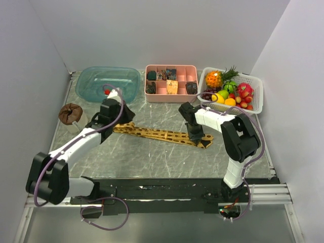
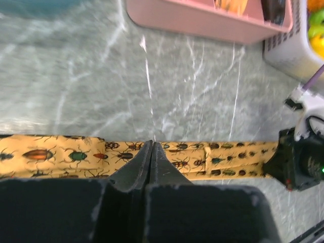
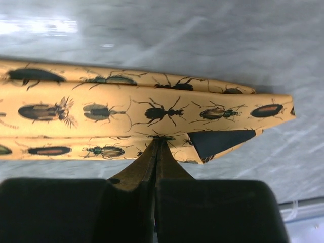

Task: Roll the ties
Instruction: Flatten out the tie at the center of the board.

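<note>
The tie [image 1: 157,134] is a long golden-yellow strip printed with beetles, lying flat across the middle of the marble table, pointed end to the right. My left gripper [image 1: 120,121] is shut in the air above the tie's left part. In the left wrist view its tips [image 2: 152,143] meet in front of the far edge of the cloth [image 2: 223,152]. My right gripper [image 1: 195,137] points down near the pointed end. In the right wrist view its shut tips [image 3: 158,140] pinch a small pucker at the near edge of the tie [image 3: 101,91], beside the dark lining.
At the back stand a teal plastic tub [image 1: 109,83], a pink divided tray [image 1: 172,99] with small fabric bundles, and a white basket [image 1: 258,96] of toy fruit. A brown round object [image 1: 70,114] sits at the far left. White walls close in both sides.
</note>
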`<move>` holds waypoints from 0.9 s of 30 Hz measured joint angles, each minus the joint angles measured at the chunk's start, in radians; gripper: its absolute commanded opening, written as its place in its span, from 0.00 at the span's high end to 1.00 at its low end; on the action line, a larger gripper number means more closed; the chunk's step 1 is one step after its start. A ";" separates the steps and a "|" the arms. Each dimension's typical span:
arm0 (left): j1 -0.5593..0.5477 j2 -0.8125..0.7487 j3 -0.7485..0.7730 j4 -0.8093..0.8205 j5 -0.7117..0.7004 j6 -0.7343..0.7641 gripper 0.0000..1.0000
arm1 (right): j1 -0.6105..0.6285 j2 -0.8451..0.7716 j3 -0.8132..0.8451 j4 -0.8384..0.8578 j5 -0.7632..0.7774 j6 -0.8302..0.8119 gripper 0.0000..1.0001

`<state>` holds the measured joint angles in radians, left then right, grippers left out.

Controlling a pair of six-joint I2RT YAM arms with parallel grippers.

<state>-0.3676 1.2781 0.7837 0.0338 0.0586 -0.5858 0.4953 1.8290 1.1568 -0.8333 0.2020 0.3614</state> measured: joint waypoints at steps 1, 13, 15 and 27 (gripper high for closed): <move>-0.014 0.017 0.000 0.009 0.001 -0.001 0.99 | -0.009 0.000 -0.001 -0.008 0.004 0.000 1.00; -0.190 0.199 -0.025 0.078 -0.073 -0.020 0.99 | -0.044 0.000 -0.006 -0.048 0.026 -0.008 1.00; -0.204 0.220 -0.038 0.082 -0.111 -0.031 0.99 | -0.044 0.000 -0.006 -0.048 0.026 -0.012 1.00; -0.169 0.227 -0.087 0.048 -0.370 -0.086 0.99 | -0.044 0.000 -0.006 -0.048 0.026 -0.021 1.00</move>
<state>-0.5365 1.5055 0.6971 0.0822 -0.3111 -0.6720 0.4515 1.8294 1.1507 -0.8814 0.2279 0.3408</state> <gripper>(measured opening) 0.017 0.007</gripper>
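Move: The left hand, shut, hangs above the doubled left part of the tie. The right-hand edge of its fold is roughly 12 cm below it, 2 cm back and 2 cm to its left; the teal tray stands some 24 cm ahead and 13 cm left. The right fingertips are already down on the tie, whose right tip lies about 8 cm to their right and 1 cm ahead, with the fruit basket about 28 cm ahead and 17 cm right. Still pressing on the tie, the right hand's shut fingertips drag its end about 2 cm to the right, then hold there. The left hand drops some 11 cm with its fingers shut, swinging right and a little back, then turning left again, tilting and twisting slightly, until its tips meet the fold's edge and start leftward. ##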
